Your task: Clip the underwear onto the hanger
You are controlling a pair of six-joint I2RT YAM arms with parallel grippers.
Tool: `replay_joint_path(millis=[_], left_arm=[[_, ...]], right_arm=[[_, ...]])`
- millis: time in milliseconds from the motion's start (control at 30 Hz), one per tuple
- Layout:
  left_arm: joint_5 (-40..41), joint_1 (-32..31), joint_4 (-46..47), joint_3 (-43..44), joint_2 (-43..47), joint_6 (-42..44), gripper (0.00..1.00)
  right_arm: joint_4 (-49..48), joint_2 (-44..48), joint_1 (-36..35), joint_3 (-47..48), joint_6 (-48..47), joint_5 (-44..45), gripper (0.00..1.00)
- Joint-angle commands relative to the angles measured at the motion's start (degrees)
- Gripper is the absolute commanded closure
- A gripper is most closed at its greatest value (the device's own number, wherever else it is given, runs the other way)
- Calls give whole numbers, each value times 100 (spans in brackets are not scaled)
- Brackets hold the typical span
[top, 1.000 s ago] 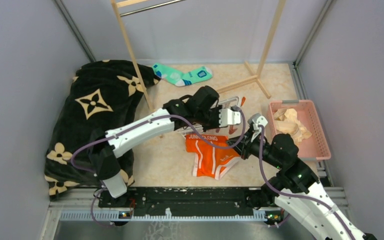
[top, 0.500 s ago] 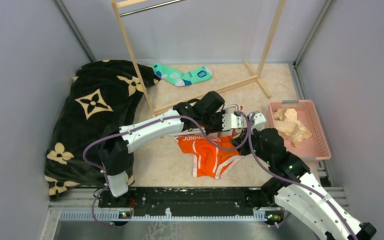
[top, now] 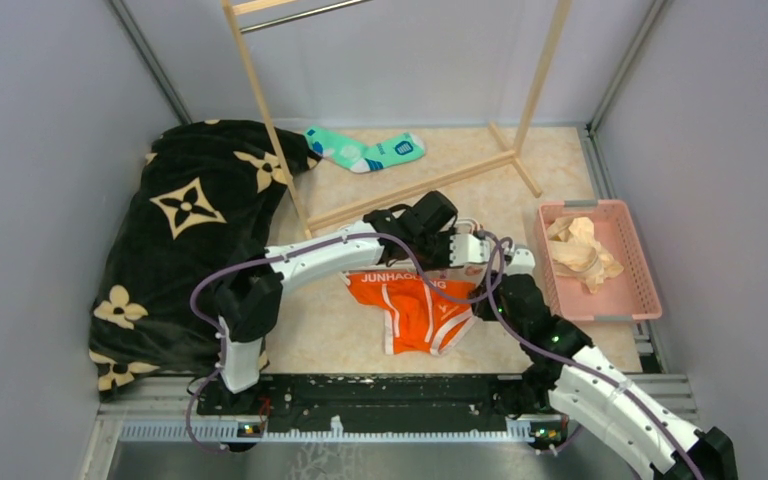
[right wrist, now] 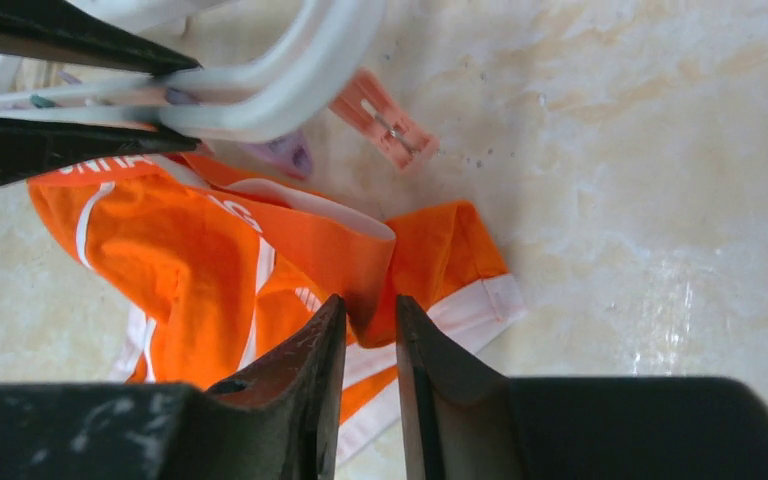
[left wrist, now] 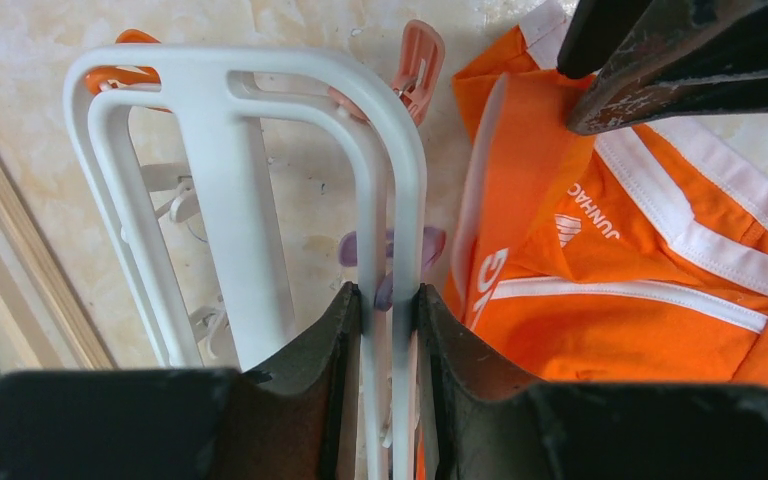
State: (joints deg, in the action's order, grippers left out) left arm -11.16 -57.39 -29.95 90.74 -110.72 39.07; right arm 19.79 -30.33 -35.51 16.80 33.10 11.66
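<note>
The orange underwear (top: pixel 415 305) lies crumpled on the floor, waistband lettering facing up. In the left wrist view the left gripper (left wrist: pixel 390 295) is shut on two thin white rails of the hanger (left wrist: pixel 230 150), and the underwear (left wrist: pixel 610 280) lies just to its right. A purple clip (left wrist: pixel 390 250) and an orange clip (left wrist: pixel 415 60) hang from the frame. In the right wrist view the right gripper (right wrist: pixel 370 305) stands slightly open. A raised fold of the underwear (right wrist: pixel 190 260) sits between its tips. The hanger (right wrist: pixel 290 80) hangs above. In the top view the hanger is mostly hidden under the left gripper (top: pixel 485 250).
A teal sock (top: pixel 365 150) lies at the back by the wooden rack (top: pixel 260 100). A black patterned blanket (top: pixel 190 220) covers the left side. A pink basket (top: pixel 640 270) holding a beige cloth (top: pixel 580 250) stands at the right. The arms meet closely by the underwear.
The left arm has lowered the hanger. The right arm has moved down and its jaws have parted. The underwear's waistband has shifted left.
</note>
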Motion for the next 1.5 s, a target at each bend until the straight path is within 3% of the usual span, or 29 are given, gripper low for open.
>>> replay_joint_path(millis=[0, 133, 333, 467, 900, 1200, 1467], left_arm=[[-61, 34, 78, 201, -105, 52, 100], [-33, 30, 45, 223, -111, 66, 100], [-30, 83, 109, 220, 54, -4, 100], [-99, 162, 180, 258, 167, -63, 100], [-381, 252, 120, 238, 543, -23, 100], [-518, 336, 140, 34, 1026, 36, 100], [-568, 385, 210, -258, 1441, 149, 100]], right_arm=[[-848, 249, -15, -103, -27, 271, 71], [-922, 347, 173, -91, -321, -137, 61], [-1214, 409, 1005, -27, -863, -1089, 58], [-1331, 366, 1290, 90, -1065, -1162, 58], [-1154, -290, 1342, 733, -1992, -1627, 57], [-1492, -566, 1362, 926, -2368, -1794, 48], [-1973, 189, 1362, 693, -2520, -1697, 48]])
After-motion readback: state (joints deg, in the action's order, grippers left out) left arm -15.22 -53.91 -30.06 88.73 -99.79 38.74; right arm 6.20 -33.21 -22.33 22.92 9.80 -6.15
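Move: Some 7 cm ahead of the right hand, 1 cm to its left and 2 cm higher hangs the pink clip; the purple clip is about 4 cm farther left and a bit lower than the pink one. The underwear's middle lies roughly 13 cm left of the right hand, 3 cm back and 7 cm below. From the left hand, still gripping the hanger's end, the pink clip is about 8 cm right, 1 cm ahead and 2 cm lower. Opening from a narrow gap to about half, the right hand leaves the raised waistband corner and goes up some 8 cm and forward 5 cm, tipping its fingers up about 20 degrees and turning slightly counter-clockwise, to straddle the pink clip without visible contact. The left hand keeps its grip on the hanger, dips a centimetre, then lifts it to about 8 cm above the start, its fingers tilting up some 10 degrees. ##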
